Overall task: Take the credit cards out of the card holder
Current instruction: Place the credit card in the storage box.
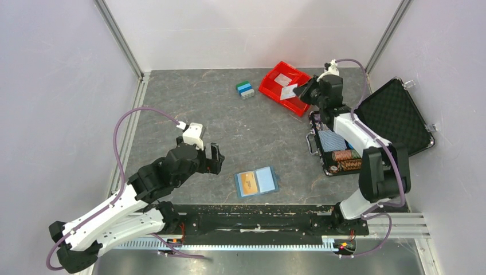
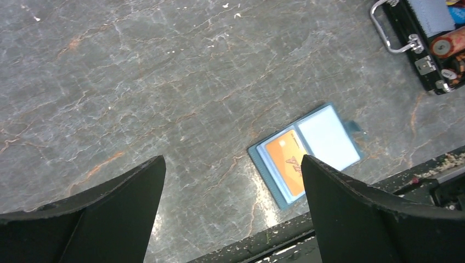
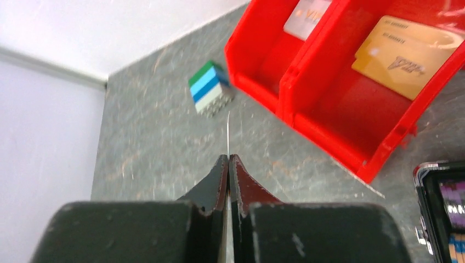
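The light-blue card holder (image 1: 266,180) lies spread open on the table near the front edge. An orange credit card (image 1: 248,183) shows in its left panel; the right panel looks pale. My left gripper (image 1: 213,157) hovers open to the holder's left. In the left wrist view the holder (image 2: 328,137) and its orange card (image 2: 284,160) lie beside the right finger, with bare table between the holder and the left finger. My right gripper (image 1: 301,91) is at the red bin, shut on a whitish card (image 1: 288,91). That card (image 3: 228,123) shows edge-on past the right gripper (image 3: 228,158).
The red two-compartment bin (image 3: 329,118) holds a whitish card (image 3: 307,16) and a golden-orange card (image 3: 403,55). A green, blue and white block (image 1: 245,89) sits left of it. At the right stands an open black case (image 1: 395,114) with a blue deck (image 1: 331,140) and poker chips (image 1: 345,160).
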Motion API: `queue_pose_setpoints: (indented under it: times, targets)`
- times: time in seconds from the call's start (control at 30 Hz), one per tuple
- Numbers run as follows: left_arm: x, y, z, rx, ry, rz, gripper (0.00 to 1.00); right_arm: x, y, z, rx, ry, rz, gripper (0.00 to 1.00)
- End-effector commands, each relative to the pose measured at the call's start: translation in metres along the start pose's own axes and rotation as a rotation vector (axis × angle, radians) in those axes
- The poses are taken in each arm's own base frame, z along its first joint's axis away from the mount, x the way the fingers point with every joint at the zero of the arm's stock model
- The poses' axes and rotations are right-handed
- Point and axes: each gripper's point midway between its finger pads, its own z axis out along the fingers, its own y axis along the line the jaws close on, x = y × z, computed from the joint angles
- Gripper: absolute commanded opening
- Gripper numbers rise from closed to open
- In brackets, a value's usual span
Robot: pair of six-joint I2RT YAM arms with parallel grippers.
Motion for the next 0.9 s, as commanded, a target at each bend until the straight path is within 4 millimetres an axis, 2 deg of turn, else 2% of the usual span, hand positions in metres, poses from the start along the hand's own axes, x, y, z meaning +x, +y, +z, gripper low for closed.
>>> queue_pose_setpoints:
  times: [0.0,0.13,0.23,0.33,0.47,0.63,0.87]
  targets:
    - [-0.009,0.011,-0.004,-0.051,-0.028,0.055,1.00,-0.068,0.002,0.025,0.055,-0.278,0.161,0.00]
    - [-0.009,0.012,-0.005,-0.051,-0.032,0.051,1.00,-0.082,-0.012,0.046,0.090,-0.374,0.257,0.00]
    - [-0.009,0.012,-0.005,-0.050,-0.033,0.049,1.00,-0.085,-0.023,0.063,0.104,-0.422,0.323,0.00]
    - [-0.009,0.012,-0.005,-0.049,-0.033,0.049,1.00,-0.081,-0.035,0.088,0.144,-0.414,0.351,0.00]
    - [-0.011,0.011,-0.006,-0.042,-0.039,0.046,1.00,-0.081,-0.041,0.116,0.152,-0.409,0.378,0.00]
    - [-0.013,0.010,-0.007,-0.039,-0.046,0.052,1.00,-0.082,-0.048,0.133,0.186,-0.431,0.395,0.00]
    - [-0.013,0.010,-0.008,-0.034,-0.050,0.045,1.00,-0.066,-0.046,0.154,0.218,-0.421,0.412,0.00]
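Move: The right hand, holding a silver card, stands above the near edge of the red storage box. The silver-card compartment is about 18 cm ahead, 4 cm left and 17 cm below; the gold-card compartment is some 11 cm ahead and 5 cm right. The toy bricks sit roughly 12 cm ahead and 21 cm left, the chip case 16 cm back and 17 cm right. From the left hand that silver compartment is about 45 cm ahead and 25 cm right. Forward, quickly at first and then easing, the right hand carries the pinched silver card about 16 cm out over the red box towards its silver-card compartment, sinking some 4 cm in the second half. The wrist swings clockwise by nearly 30 degrees and rolls its left side up; the fingers stay shut on the card. ##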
